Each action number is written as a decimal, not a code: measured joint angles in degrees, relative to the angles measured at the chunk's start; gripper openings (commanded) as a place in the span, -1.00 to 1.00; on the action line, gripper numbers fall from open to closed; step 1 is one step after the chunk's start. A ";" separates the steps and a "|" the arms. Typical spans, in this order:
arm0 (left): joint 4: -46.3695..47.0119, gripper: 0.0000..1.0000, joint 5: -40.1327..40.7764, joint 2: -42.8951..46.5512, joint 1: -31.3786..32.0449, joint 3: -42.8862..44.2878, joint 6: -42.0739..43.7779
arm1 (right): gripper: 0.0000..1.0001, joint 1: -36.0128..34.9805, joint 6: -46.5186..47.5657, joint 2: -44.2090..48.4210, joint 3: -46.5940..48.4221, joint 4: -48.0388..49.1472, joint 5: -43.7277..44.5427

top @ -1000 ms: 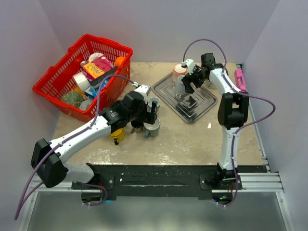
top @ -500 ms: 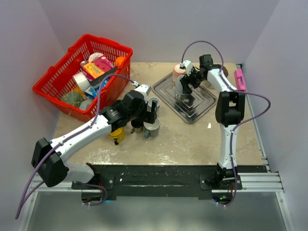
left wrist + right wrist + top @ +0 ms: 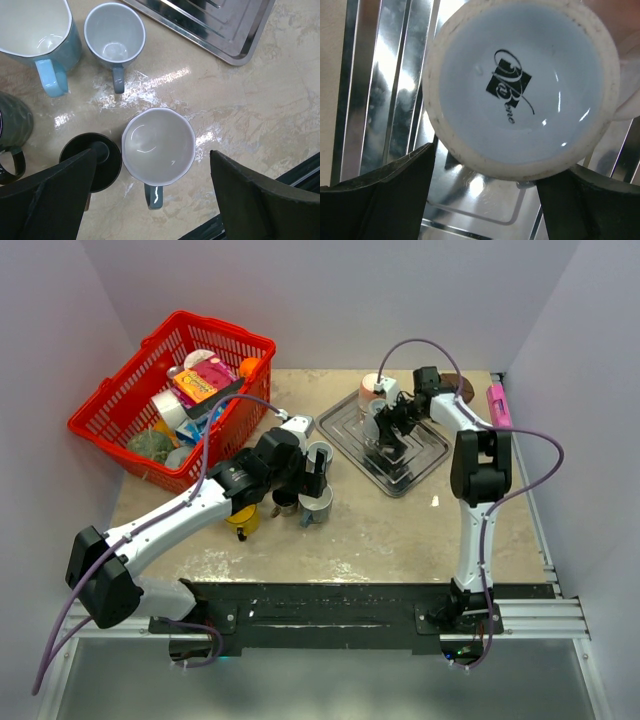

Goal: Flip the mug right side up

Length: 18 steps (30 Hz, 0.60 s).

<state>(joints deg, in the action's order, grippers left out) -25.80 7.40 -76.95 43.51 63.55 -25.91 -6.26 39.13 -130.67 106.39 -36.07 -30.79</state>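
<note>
An upside-down white mug [image 3: 520,90] with a black logo on its base stands on the metal tray [image 3: 370,75]; in the top view this mug [image 3: 379,416] is at the tray's far side. My right gripper [image 3: 487,172] is lowered over it, one finger on each side of the base. The right finger looks to touch the mug and a thin gap remains on the left, so the jaws are open. In the top view the right gripper [image 3: 388,430] covers most of the mug. My left gripper [image 3: 152,155] hangs open above an upright grey mug [image 3: 159,145] and holds nothing.
A pink upside-down cup [image 3: 372,387] stands on the tray [image 3: 412,458]. Upright mugs cluster under the left gripper [image 3: 315,475]: light blue [image 3: 35,30], small grey [image 3: 114,32], black [image 3: 90,160]. A red basket [image 3: 100,410] of items sits far left. A pink object [image 3: 497,405] lies at the right edge.
The right gripper has moved left and down onto the upside-down mug, and its jaws have narrowed around the base. The left arm has not moved.
</note>
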 measured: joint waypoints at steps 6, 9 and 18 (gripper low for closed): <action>0.04 0.99 -0.92 -0.09 0.00 0.00 -0.02 | 0.35 -0.07 -1.70 5.33 -5.70 2.49 1.84; 0.04 0.99 -1.31 -0.09 0.00 0.00 -0.02 | 0.25 -0.09 -3.21 7.76 -7.28 4.96 3.15; 0.07 0.99 -1.49 -0.09 0.00 -0.02 -0.02 | 0.14 -0.09 -5.75 8.50 -7.61 8.74 6.78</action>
<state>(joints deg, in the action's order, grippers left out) -25.74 5.91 -77.03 43.51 63.53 -25.93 -6.35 33.39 -122.17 98.78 -27.33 -24.01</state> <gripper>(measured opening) 0.992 0.579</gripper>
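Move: The right hand is low over the tray. The upside-down mug is about 5 cm ahead and 3 cm to its left, roughly level with it. The upside-down pink mug stands some 7 cm beyond the mug and about 1 cm farther left; the upright small grey mug is about 16 cm left of the right hand and 3 cm back. From the left hand, the upside-down mug is about 13 cm ahead, 15 cm right and 12 cm below. The right hand dips back, then rises about 4 cm beside the upside-down mug, closing its fingers partway. ##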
